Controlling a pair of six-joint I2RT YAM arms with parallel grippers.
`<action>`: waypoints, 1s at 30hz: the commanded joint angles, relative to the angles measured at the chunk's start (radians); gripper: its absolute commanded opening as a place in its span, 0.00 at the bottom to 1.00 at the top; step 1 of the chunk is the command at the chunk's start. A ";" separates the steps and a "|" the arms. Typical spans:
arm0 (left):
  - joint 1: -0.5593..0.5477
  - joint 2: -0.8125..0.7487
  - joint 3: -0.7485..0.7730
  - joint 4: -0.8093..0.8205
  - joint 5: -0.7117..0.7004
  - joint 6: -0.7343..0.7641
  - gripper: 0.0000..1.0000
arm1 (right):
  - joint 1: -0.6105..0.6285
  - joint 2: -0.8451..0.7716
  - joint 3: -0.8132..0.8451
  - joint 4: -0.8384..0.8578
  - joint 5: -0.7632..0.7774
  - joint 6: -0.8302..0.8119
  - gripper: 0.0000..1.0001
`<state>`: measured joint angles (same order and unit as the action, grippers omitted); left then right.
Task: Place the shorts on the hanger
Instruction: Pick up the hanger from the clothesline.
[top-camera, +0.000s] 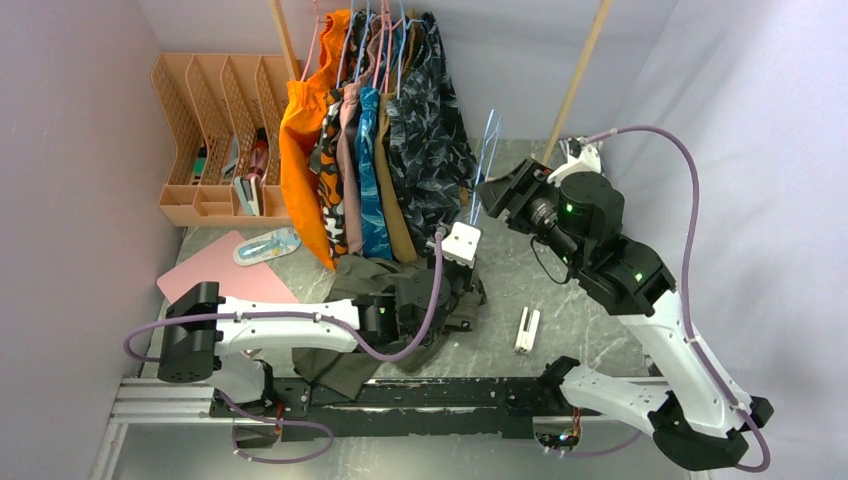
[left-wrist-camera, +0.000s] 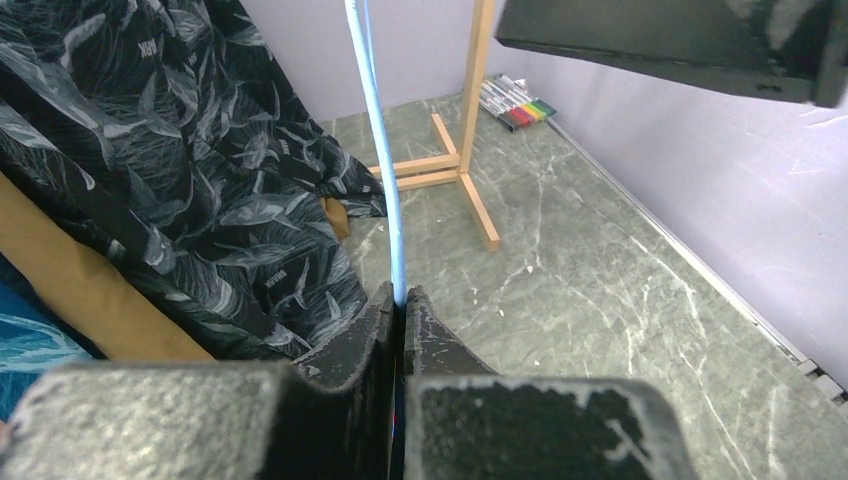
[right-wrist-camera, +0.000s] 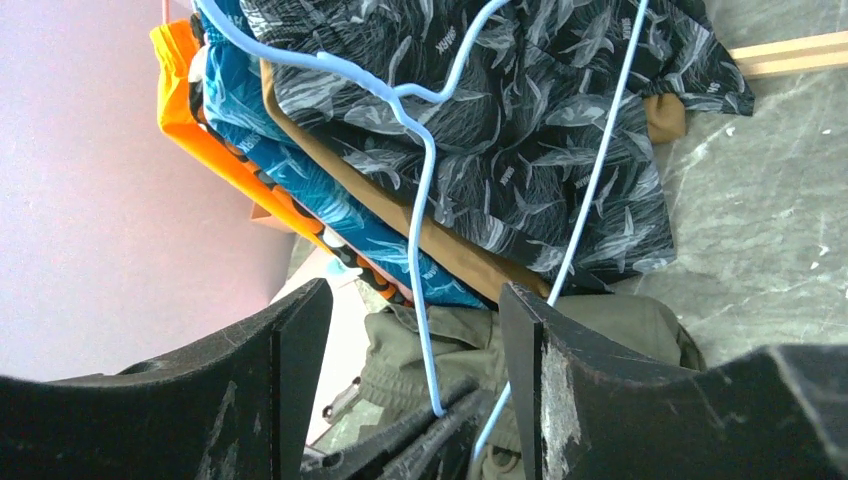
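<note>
The light-blue hanger stands upright over the table. My left gripper is shut on its lower wire. In the left wrist view the wire rises straight out of the shut jaws. My right gripper is open just right of the hanger. In the right wrist view its fingers stand wide apart, and two hanger wires run between them. The olive-green shorts lie crumpled on the table under my left arm. They also show behind the wires as olive fabric.
A rack of hung garments, orange through dark camouflage, stands close behind the hanger. Its wooden frame has markers beside it. A peach file organiser and a pink board lie at left, a white clip at front.
</note>
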<state>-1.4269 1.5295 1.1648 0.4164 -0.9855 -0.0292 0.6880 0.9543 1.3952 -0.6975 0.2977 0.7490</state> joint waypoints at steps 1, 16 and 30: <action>-0.019 -0.003 0.033 -0.002 -0.025 -0.047 0.07 | -0.005 0.041 0.019 0.027 -0.008 0.009 0.65; -0.049 -0.012 0.033 -0.023 -0.044 -0.063 0.07 | -0.004 0.108 -0.012 0.067 0.007 0.009 0.42; -0.053 -0.035 0.058 -0.113 0.008 -0.135 0.15 | -0.004 0.096 -0.024 0.069 -0.031 -0.045 0.00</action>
<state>-1.4708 1.5295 1.1744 0.3466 -1.0058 -0.1101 0.6884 1.0691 1.3724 -0.6361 0.2653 0.7395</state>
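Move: The blue hanger's near shoulder, just below its neck, is some 4 cm ahead of the right hand, 4 cm to its left and 2 cm below. From the left hand, which already holds the hanger's near end, that spot lies about 8 cm ahead, straight in line sideways, and 6 cm higher. The dark leaf-print shorts hang roughly 15 cm ahead of the right hand, 10 cm left and 12 cm lower; the olive shorts lie about 7 cm back, 16 cm left and 37 cm below. The hanger's near shoulder is met by the right hand, which eases about 5 cm left, forward and down onto it with a slight downward tip, its wide-open fingers narrowing on the way, then stops and pinches the wire shut between the pads. The left hand keeps its grip on the near end and draws back about 2 cm. ##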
